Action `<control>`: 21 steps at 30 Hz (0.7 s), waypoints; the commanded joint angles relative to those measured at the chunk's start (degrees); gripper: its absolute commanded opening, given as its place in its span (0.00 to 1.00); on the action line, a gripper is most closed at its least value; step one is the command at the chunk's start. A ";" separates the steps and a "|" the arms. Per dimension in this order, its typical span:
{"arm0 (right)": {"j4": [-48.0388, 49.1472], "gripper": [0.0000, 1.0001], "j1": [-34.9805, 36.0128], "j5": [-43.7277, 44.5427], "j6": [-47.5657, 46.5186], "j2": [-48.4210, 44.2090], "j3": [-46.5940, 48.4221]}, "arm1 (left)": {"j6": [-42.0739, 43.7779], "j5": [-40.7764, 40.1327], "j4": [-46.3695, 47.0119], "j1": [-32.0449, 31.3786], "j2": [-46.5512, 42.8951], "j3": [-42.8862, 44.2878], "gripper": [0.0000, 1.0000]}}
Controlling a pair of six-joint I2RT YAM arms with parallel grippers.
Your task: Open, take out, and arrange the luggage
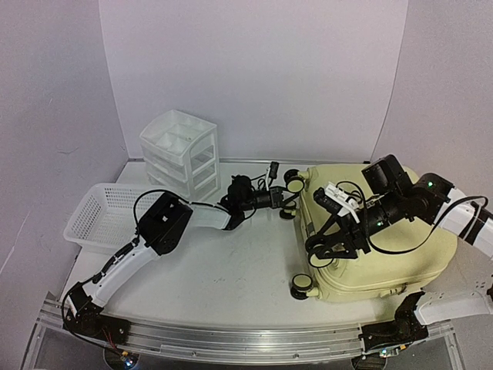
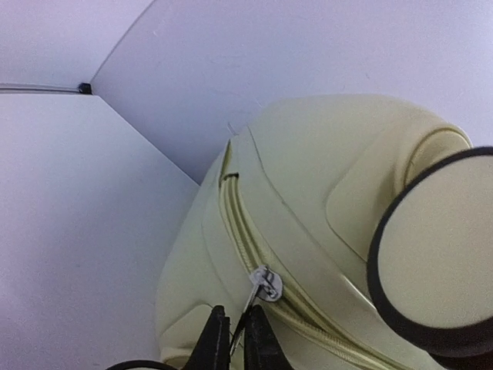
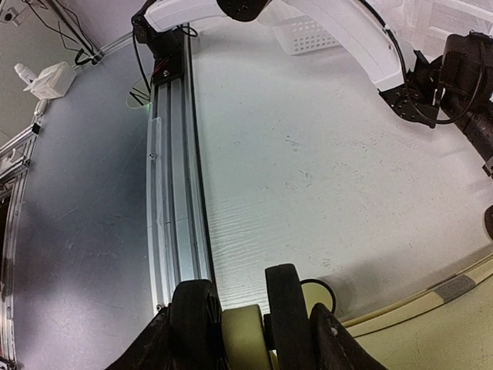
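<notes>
The pale yellow luggage [image 1: 385,254] lies flat on the right of the table, wheels pointing left. My left gripper [image 1: 286,202] is at its far left corner, between two wheels. In the left wrist view it [image 2: 237,343] is slightly open around the thin metal zipper pull [image 2: 246,308], which hangs from the slider [image 2: 267,284] on the closed zipper; a spinner wheel [image 2: 439,254] fills the right. My right gripper [image 1: 322,254] reaches over the shell's left edge. In the right wrist view it [image 3: 245,347] is shut on a black-and-cream twin wheel [image 3: 246,339], with another wheel [image 3: 320,293] just beyond.
A white mesh basket [image 1: 104,216] sits at the left and a white drawer unit [image 1: 181,150] stands at the back. An aluminium rail [image 1: 231,335] runs along the near table edge. White walls close in behind and at both sides.
</notes>
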 commanded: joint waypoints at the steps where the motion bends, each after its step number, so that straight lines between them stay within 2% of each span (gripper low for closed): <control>1: -9.67 0.33 0.35 0.05 9.84 -2.45 1.55 | 6.33 -18.92 -9.72 1.04 -4.95 -2.13 0.11; 4: -3.62 0.35 0.35 6.58 14.04 -4.11 0.20 | 7.66 -20.02 -9.72 2.56 -11.67 -12.59 0.28; 9: 5.46 0.36 0.48 12.42 18.04 -3.76 -1.03 | 10.99 -14.81 -9.89 6.09 -26.29 -29.54 0.45; 13: 11.30 0.36 0.67 17.08 18.46 2.83 1.23 | 14.81 -8.98 -10.39 6.61 -38.74 -41.30 0.52; 16: 18.09 0.37 0.72 21.54 19.47 9.81 4.40 | 14.42 -5.62 -10.69 6.17 -47.28 -47.85 0.53; 21: 27.65 0.37 0.70 30.73 20.90 25.02 14.17 | 14.80 -2.56 -10.77 3.90 -58.15 -57.44 0.56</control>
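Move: My left fingertips still pinch the tail of the zipper pull, whose slider sits about 2 cm to their right. The suitcase's far upper wheel is some 3 cm back and 8 cm above that hand. My right hand already grips the near upper wheel; from that hand the suitcase body's middle lies about 12 cm ahead, 18 cm right and 7 cm below, and the near lower wheel 1 cm ahead, 4 cm left, 14 cm below. I open my left fingers wide to let go of the zipper pull and draw that hand off to the left about 14 cm, first dipping and easing forward, then climbing well above its start and coming back. My right hand keeps its grip on the near upper wheel and, after a slow beginning, hauls the suitcase forward and left about 10 cm, turning some 15 degrees clockwise. ##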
